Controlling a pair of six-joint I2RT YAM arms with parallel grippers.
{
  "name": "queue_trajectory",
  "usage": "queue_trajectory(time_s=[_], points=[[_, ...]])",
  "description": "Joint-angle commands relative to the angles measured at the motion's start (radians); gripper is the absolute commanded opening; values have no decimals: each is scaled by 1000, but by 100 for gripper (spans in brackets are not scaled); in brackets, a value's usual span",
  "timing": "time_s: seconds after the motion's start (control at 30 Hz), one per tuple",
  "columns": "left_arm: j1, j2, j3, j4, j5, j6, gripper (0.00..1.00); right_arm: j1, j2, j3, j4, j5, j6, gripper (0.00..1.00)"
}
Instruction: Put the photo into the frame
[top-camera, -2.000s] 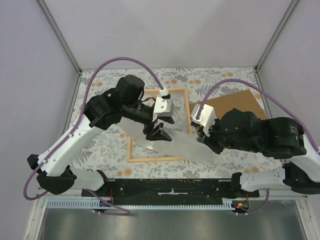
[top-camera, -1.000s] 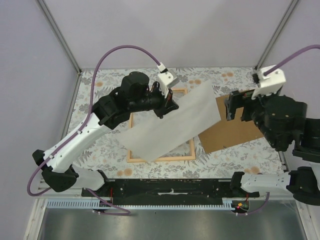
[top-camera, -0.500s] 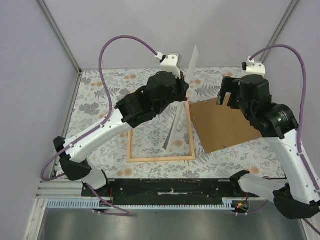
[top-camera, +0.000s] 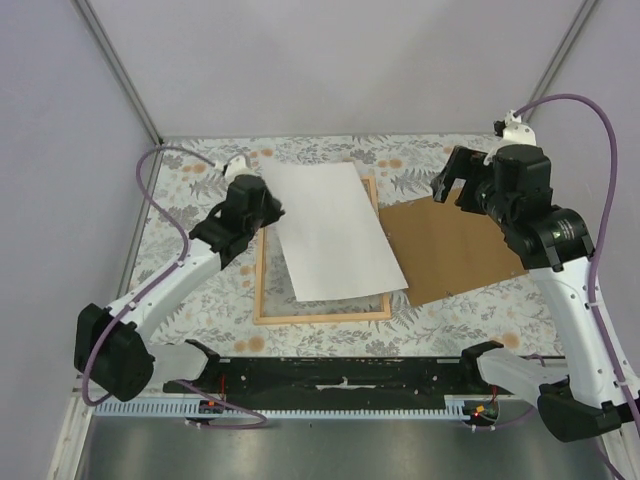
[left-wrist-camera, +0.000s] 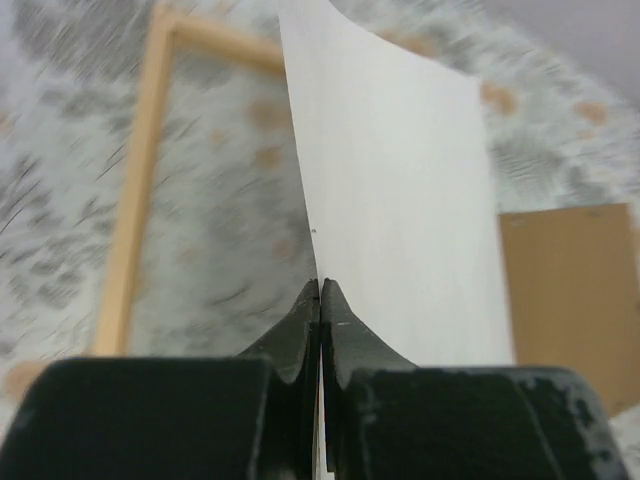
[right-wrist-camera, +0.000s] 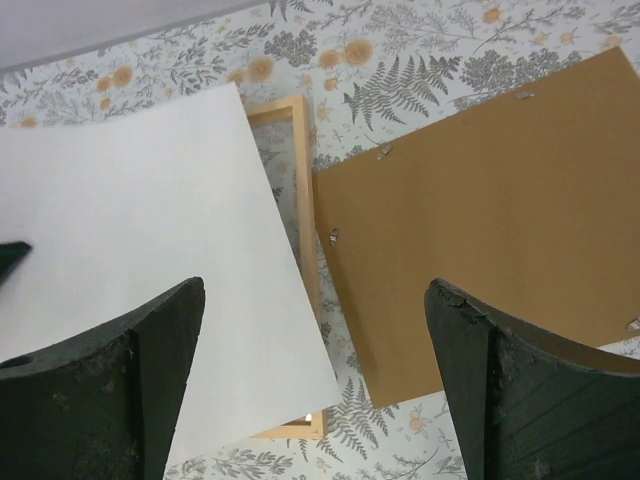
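Note:
The photo (top-camera: 335, 230) is held in the air white back up, slanted above the light wooden frame (top-camera: 320, 317); its printed side is hidden. My left gripper (top-camera: 268, 205) is shut on the photo's left edge. In the left wrist view the closed fingertips (left-wrist-camera: 320, 285) pinch the sheet (left-wrist-camera: 400, 200), and the frame's left rail (left-wrist-camera: 135, 230) shows blurred beneath. My right gripper (top-camera: 452, 185) hangs open and empty above the table's far right. Its view looks down on the photo (right-wrist-camera: 140, 220) and the frame's right rail (right-wrist-camera: 298, 170), with the jaws (right-wrist-camera: 315, 290) spread wide.
A brown backing board (top-camera: 455, 245) lies flat to the right of the frame, and the photo's near right corner overlaps its left edge. The board (right-wrist-camera: 480, 200) carries small metal clips. A floral cloth (top-camera: 200, 290) covers the table. Metal posts (top-camera: 120, 75) stand at the far corners.
The photo went from standing on edge to being held white side up in the air above the frame. My left arm swung back to the left with it. The right arm moved away to the right.

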Motion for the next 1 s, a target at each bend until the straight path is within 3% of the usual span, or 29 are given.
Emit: queue_trajectory(time_s=[0.0,0.17,0.3,0.73,0.97], points=[[226,-55,-352,288,360,-71,2,-6,-1,-44,68,-71,11,98],[404,116,-459,474,670,26,2,-6,9,-81,89,-94,14,98],[423,192,-431,514,761,96,2,-8,7,-95,98,-101,6,98],[424,311,-287,557,672,133,2,-6,4,-101,115,-122,-20,98],[424,330,-298,606,630,101,2,-6,6,-95,114,-128,-23,98]])
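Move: The left hand still pinches the left edge of the photo, white side up. The frame, lying flat, has its middle about 23 cm below this hand, roughly 5 cm to the right and 3 cm back. The brown board's middle is some 35 cm to the left hand's right and about 3 cm back, at table height. From the empty right hand, the frame's middle lies about 24 cm left, 5 cm ahead and 33 cm below. Down and leftward, the left hand quickly swings the pinched photo edge about 20 cm towards the frame, tipping its fingers downward, then eases up some 5 cm while going forward about 6 cm and turning clockwise, and finally sinks slightly. Its fingers stay shut on the edge. The wide-open right hand sinks about 3 cm and drifts left, touching nothing. ##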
